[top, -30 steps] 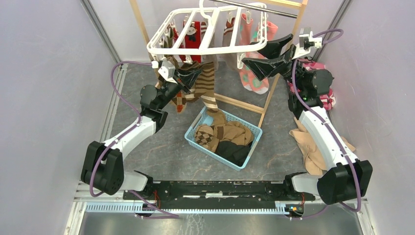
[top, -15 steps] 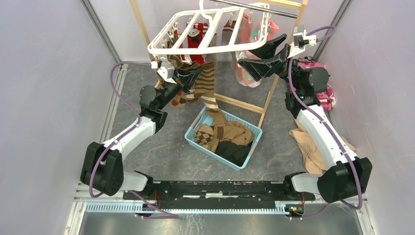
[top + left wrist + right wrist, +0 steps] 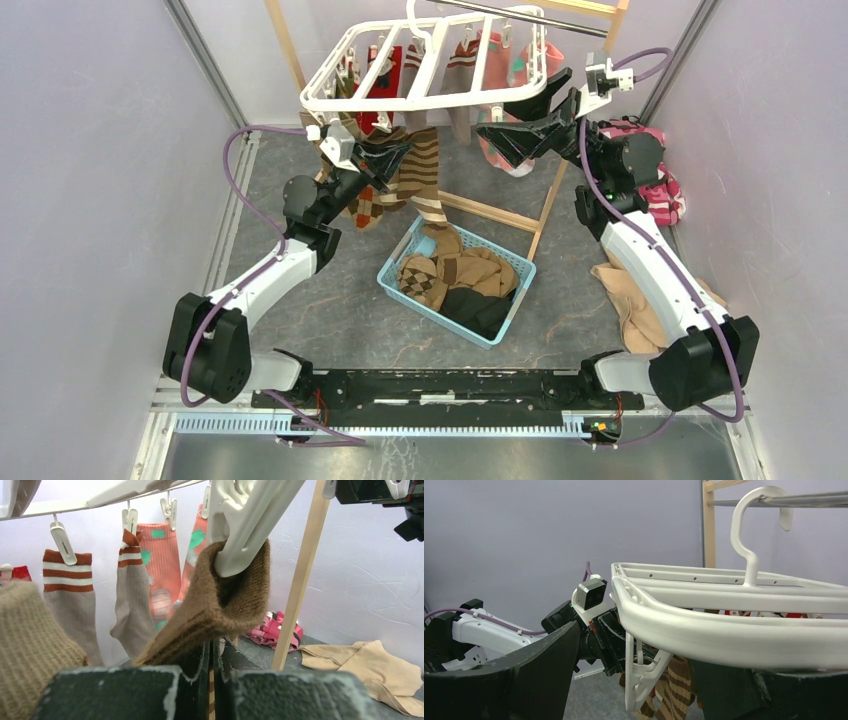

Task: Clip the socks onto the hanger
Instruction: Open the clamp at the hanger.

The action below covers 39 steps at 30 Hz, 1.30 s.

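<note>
The white hanger (image 3: 430, 72) hangs from a rod at the back, with several socks clipped under it. My left gripper (image 3: 392, 156) is just below its front left rim, shut on a brown striped sock (image 3: 422, 172). In the left wrist view the gripper (image 3: 212, 652) pinches that sock (image 3: 220, 610) while the cuff sits up against a white clip (image 3: 245, 535); whether the clip bites it I cannot tell. My right gripper (image 3: 503, 115) is open at the hanger's right rim. In the right wrist view the rim (image 3: 724, 635) crosses between the wide fingers (image 3: 531, 672), above a dangling clip (image 3: 644, 680).
A light blue basket (image 3: 436, 313) holding more socks (image 3: 450, 275) stands on the floor in the middle. The wooden frame stand (image 3: 548, 200) rises behind it. A pink camouflage cloth (image 3: 665, 200) and a beige cloth (image 3: 630, 300) lie on the right.
My right gripper has moved slightly to the left under the hanger's right side, and the hanger has tilted and shifted with it. The left gripper has kept its hold and hardly moved.
</note>
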Tool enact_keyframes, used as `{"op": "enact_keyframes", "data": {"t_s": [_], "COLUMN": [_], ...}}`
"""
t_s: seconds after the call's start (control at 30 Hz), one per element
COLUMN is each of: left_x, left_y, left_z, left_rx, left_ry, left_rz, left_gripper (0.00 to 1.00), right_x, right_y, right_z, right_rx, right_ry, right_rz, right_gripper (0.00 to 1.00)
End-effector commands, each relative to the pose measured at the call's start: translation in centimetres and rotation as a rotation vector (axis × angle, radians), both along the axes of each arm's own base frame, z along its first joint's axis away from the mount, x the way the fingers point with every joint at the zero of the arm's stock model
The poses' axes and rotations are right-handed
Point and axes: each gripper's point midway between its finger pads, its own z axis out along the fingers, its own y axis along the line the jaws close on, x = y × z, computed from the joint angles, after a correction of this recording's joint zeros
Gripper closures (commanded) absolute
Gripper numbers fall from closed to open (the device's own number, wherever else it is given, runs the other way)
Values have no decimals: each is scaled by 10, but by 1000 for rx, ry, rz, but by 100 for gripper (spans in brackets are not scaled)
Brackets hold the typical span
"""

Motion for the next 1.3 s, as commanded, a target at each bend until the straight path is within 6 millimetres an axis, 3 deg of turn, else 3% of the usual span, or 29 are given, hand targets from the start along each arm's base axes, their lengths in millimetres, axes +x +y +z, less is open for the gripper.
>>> {"op": "enact_keyframes", "data": {"t_s": [0.0,0.2,0.43,0.77,1.27], "left_x": [-16,-16,-16,-16,-15], "left_y": [3,4,4,4,5], "left_z": [28,28,28,29,29], "left_rx": [-38,-38,-37,-35,-35], "left_ry": [-77,-79,-78,-81,-80], "left_rz": [-26,-25,-24,-20,-15], "left_gripper": [98,98,98,98,98], "right_x": [-1,2,-1,-6,-13], "right_y": [0,3,3,-1,-2], "right_z": [18,17,21,21,24], "right_rx": [30,37,50,53,61], "right_ry": [-34,-24,-32,-41,-54], "right_rz": [0,9,20,10,48], "right_gripper": [16,18,29,31,44]}}
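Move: The white clamp at the hanger's near right corner hangs between the right hand's open fingers, only about 2 cm below the hand point and 1 cm ahead. From that hand, the striped brown sock hangs some 10 cm to the left, 2 cm back and 14 cm lower; the pink sock is roughly 9 cm ahead, level sideways and 12 cm below. From the left hand the clamp is about 15 cm to the right, level ahead, 9 cm above. The right fingers narrow from wide open to a bit over half open around the corner clamp, one on either side; whether they already touch it can't be seen. The hand first eases about 1 cm forward and down to the clamp, then creeps back up. Meanwhile the left hand stays put, still pinching the striped sock. ##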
